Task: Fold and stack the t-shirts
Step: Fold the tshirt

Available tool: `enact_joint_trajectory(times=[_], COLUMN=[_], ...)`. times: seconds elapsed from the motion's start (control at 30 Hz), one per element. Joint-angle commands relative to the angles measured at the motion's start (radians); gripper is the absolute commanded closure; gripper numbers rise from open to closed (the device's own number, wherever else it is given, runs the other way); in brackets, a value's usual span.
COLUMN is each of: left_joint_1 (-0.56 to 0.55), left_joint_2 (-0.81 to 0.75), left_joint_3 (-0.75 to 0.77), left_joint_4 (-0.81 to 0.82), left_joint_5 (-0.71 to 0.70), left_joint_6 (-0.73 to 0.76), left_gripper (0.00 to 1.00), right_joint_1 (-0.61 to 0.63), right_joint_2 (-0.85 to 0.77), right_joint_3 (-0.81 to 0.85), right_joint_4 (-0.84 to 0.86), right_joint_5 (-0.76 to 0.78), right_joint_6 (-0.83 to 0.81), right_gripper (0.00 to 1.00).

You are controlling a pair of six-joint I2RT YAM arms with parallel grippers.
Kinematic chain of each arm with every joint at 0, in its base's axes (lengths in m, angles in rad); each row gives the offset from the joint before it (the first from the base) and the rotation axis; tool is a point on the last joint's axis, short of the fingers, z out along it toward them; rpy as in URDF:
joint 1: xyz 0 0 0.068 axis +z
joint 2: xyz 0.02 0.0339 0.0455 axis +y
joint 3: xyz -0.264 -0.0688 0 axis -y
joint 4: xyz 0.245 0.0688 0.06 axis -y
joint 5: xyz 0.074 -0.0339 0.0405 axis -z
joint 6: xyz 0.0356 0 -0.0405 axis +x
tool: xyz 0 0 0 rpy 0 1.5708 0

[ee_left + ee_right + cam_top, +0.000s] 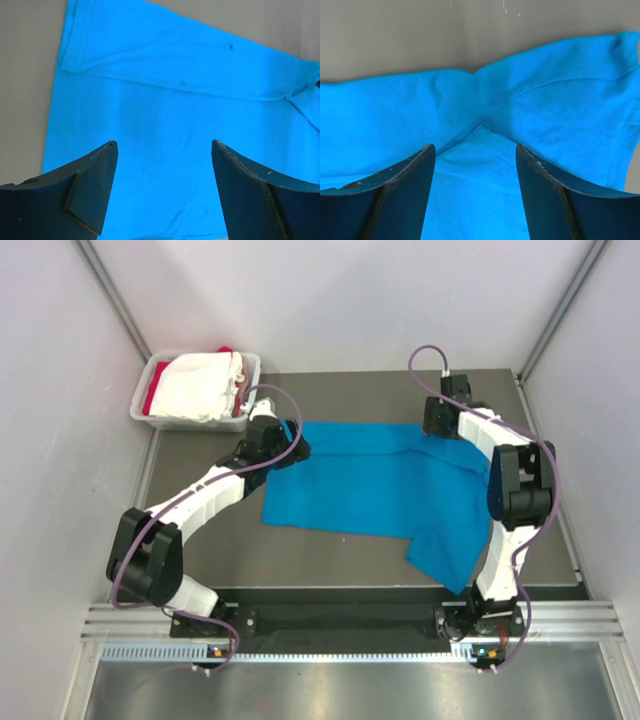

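Note:
A bright blue t-shirt (370,480) lies flat on the dark mat (340,560), one sleeve trailing toward the near right. My left gripper (290,445) hovers over its far left corner. In the left wrist view the left gripper (165,145) stands open, with only blue cloth (165,100) below the fingers. My right gripper (437,420) is over the shirt's far right edge. In the right wrist view the right gripper (475,147) is open above a seam fold of the shirt (480,127), gripping nothing. A white t-shirt (205,385) and a red one (150,398) lie in the tub.
The pale grey tub (195,424) stands at the far left corner, just beyond the left gripper. White walls close in on both sides and at the back. A metal rail (350,625) carrying the arm bases runs along the near edge.

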Motion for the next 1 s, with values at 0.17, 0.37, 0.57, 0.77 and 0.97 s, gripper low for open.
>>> enact_joint_trajectory(times=[0.17, 0.37, 0.57, 0.77, 0.97], left_joint_1=[0.000, 0.000, 0.000, 0.000, 0.000], left_joint_2=[-0.059, -0.054, -0.053, -0.062, -0.071], left_joint_3=[-0.018, -0.026, -0.026, -0.030, -0.038], left_joint_4=[0.000, 0.004, 0.014, 0.014, 0.024], left_joint_5=[-0.011, -0.002, 0.012, 0.015, 0.021], left_joint_6=[0.001, -0.002, -0.002, -0.004, -0.007], left_gripper=[0.20, 0.20, 0.20, 0.20, 0.20], right_joint_1=[0.012, 0.012, 0.015, 0.018, 0.023], right_joint_2=[0.079, 0.096, 0.075, 0.073, 0.041], right_joint_3=[0.095, 0.096, 0.067, 0.066, 0.044], right_joint_4=[-0.033, -0.036, -0.033, -0.042, -0.047], right_joint_5=[0.043, 0.039, 0.070, 0.068, 0.076], right_joint_6=[0.000, 0.007, -0.002, -0.005, -0.017], right_gripper=[0.45, 0.59, 0.75, 0.98, 1.00])
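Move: Just under the right hand, some 3 cm down, lies the t-shirt's crease, where the folded-back strip ends in a small peaked corner. The shirt's far edge is about 4 cm ahead of the hand, its far right corner 4 cm ahead and 12 cm to the right, and the loose near-side sleeve roughly 30 cm back, straight in line. From the left hand the crease lies some 33 cm right, 6 cm ahead and 10 cm lower. Sinking straight down about 3 cm onto the t-shirt, the right hand does nearly all its lowering first, tipping its fingers some 5 degrees steeper. It then stays low, and its fingers, already part-closed, go on closing from about two thirds open until fully shut, pinching the cloth at the crease beside the peaked corner. ##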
